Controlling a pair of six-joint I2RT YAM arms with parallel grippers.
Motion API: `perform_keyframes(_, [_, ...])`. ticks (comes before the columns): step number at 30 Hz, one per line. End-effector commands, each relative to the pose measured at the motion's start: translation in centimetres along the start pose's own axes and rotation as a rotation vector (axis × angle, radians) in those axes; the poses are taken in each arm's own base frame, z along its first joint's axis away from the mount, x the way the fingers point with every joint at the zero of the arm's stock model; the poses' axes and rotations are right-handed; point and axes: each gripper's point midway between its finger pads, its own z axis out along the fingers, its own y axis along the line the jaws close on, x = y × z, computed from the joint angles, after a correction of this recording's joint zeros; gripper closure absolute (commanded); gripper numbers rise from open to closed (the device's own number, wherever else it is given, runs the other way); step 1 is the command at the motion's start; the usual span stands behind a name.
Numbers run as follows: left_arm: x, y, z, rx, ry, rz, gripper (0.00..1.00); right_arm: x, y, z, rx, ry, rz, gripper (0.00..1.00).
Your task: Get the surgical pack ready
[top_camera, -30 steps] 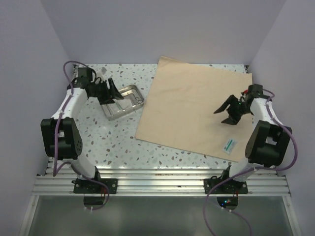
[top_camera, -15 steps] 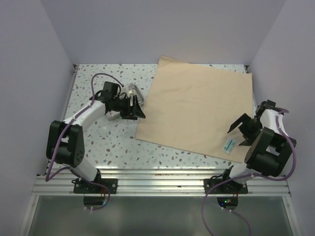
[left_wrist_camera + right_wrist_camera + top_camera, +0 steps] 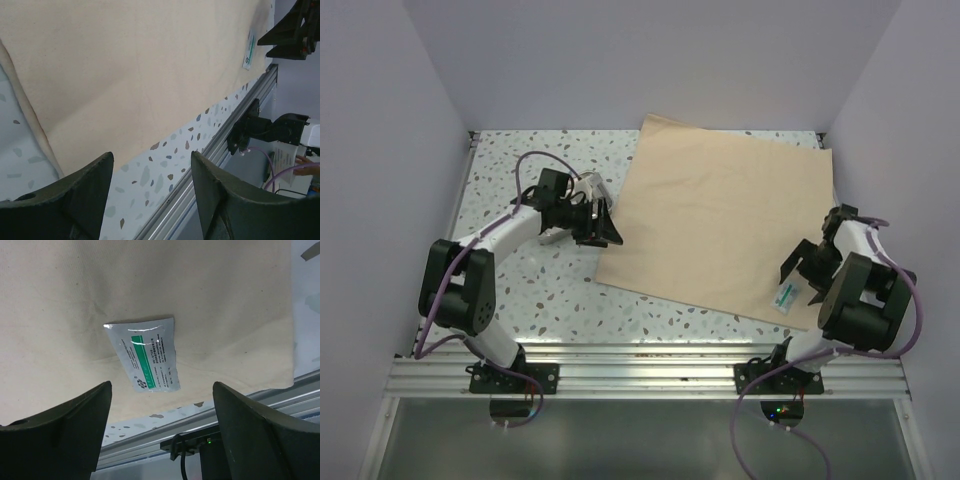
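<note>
The tan wrap sheet [image 3: 720, 225] lies flat on the right half of the table and fills much of both wrist views [image 3: 125, 65] [image 3: 150, 285]. The shiny metal tray [image 3: 585, 185] sits left of the sheet, mostly hidden under my left arm. My left gripper [image 3: 600, 228] [image 3: 151, 155] hovers open at the sheet's left edge, nothing between its fingers. A small silver-and-green packet [image 3: 787, 295] [image 3: 145, 357] rests on the sheet's near right corner. My right gripper [image 3: 804, 272] [image 3: 161, 387] stands wide open just above that packet, not touching it.
An aluminium rail [image 3: 640, 365] runs along the table's near edge, also in the wrist views [image 3: 200, 185] [image 3: 210, 415]. Lavender walls [image 3: 380, 150] close in the left, back and right. Purple cables [image 3: 535, 160] loop off both arms. Speckled tabletop [image 3: 540, 290] shows left of the sheet.
My left arm swung from the tray's far left across it to the sheet's edge. The right gripper drew back from mid-sheet to the near right corner and opened wider.
</note>
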Motion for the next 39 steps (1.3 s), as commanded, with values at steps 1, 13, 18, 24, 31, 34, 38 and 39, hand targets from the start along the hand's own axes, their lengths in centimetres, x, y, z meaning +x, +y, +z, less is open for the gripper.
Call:
perform_keyframes(1, [-1.4,-1.4,-0.1,0.035,-0.035,0.036,0.33,-1.2,0.0,0.5,0.042,-0.048,-0.017,0.15])
perform_keyframes(13, [-1.8,-1.5,-0.4,0.027,-0.053,0.038,0.33,-0.9,1.0,1.9,0.078,-0.031,-0.068,0.25])
perform_keyframes(18, [-1.5,-1.6,-0.3,0.035,-0.054,0.032,0.33,-0.4,0.9,2.5,0.108,-0.014,-0.076,0.25])
perform_keyframes(24, [-1.4,-1.8,-0.4,0.042,-0.055,0.033,0.33,0.0,1.0,3.6,0.125,0.001,-0.069,0.30])
perform_keyframes(31, [-1.3,-1.9,-0.5,0.043,-0.053,0.035,0.33,0.2,1.0,3.6,0.137,0.006,-0.074,0.42])
perform_keyframes(34, [-1.5,-2.0,-0.6,0.043,-0.058,0.037,0.32,-0.1,1.3,2.9,0.121,-0.013,-0.076,0.46])
perform_keyframes(38, [-1.6,-2.2,-0.7,0.047,-0.059,0.036,0.33,-0.6,1.8,1.8,0.093,-0.037,-0.081,0.55])
perform_keyframes(39, [-1.6,-2.2,-0.7,0.048,-0.058,0.034,0.32,-0.7,2.0,1.5,0.081,-0.040,-0.081,0.56])
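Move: The flat pouch with the green stripe lies on the brown cloth almost under the open right hand, about 1 cm ahead, 2 cm left and 3 cm below. The cloth's near right corner is some 7 cm back and 8 cm to the right of that hand. From the left hand the pouch lies roughly 45 cm right, 10 cm back and 11 cm down. The right hand sinks about 3 cm, drifting left onto the pouch, and half-closes its fingers against both side edges. ##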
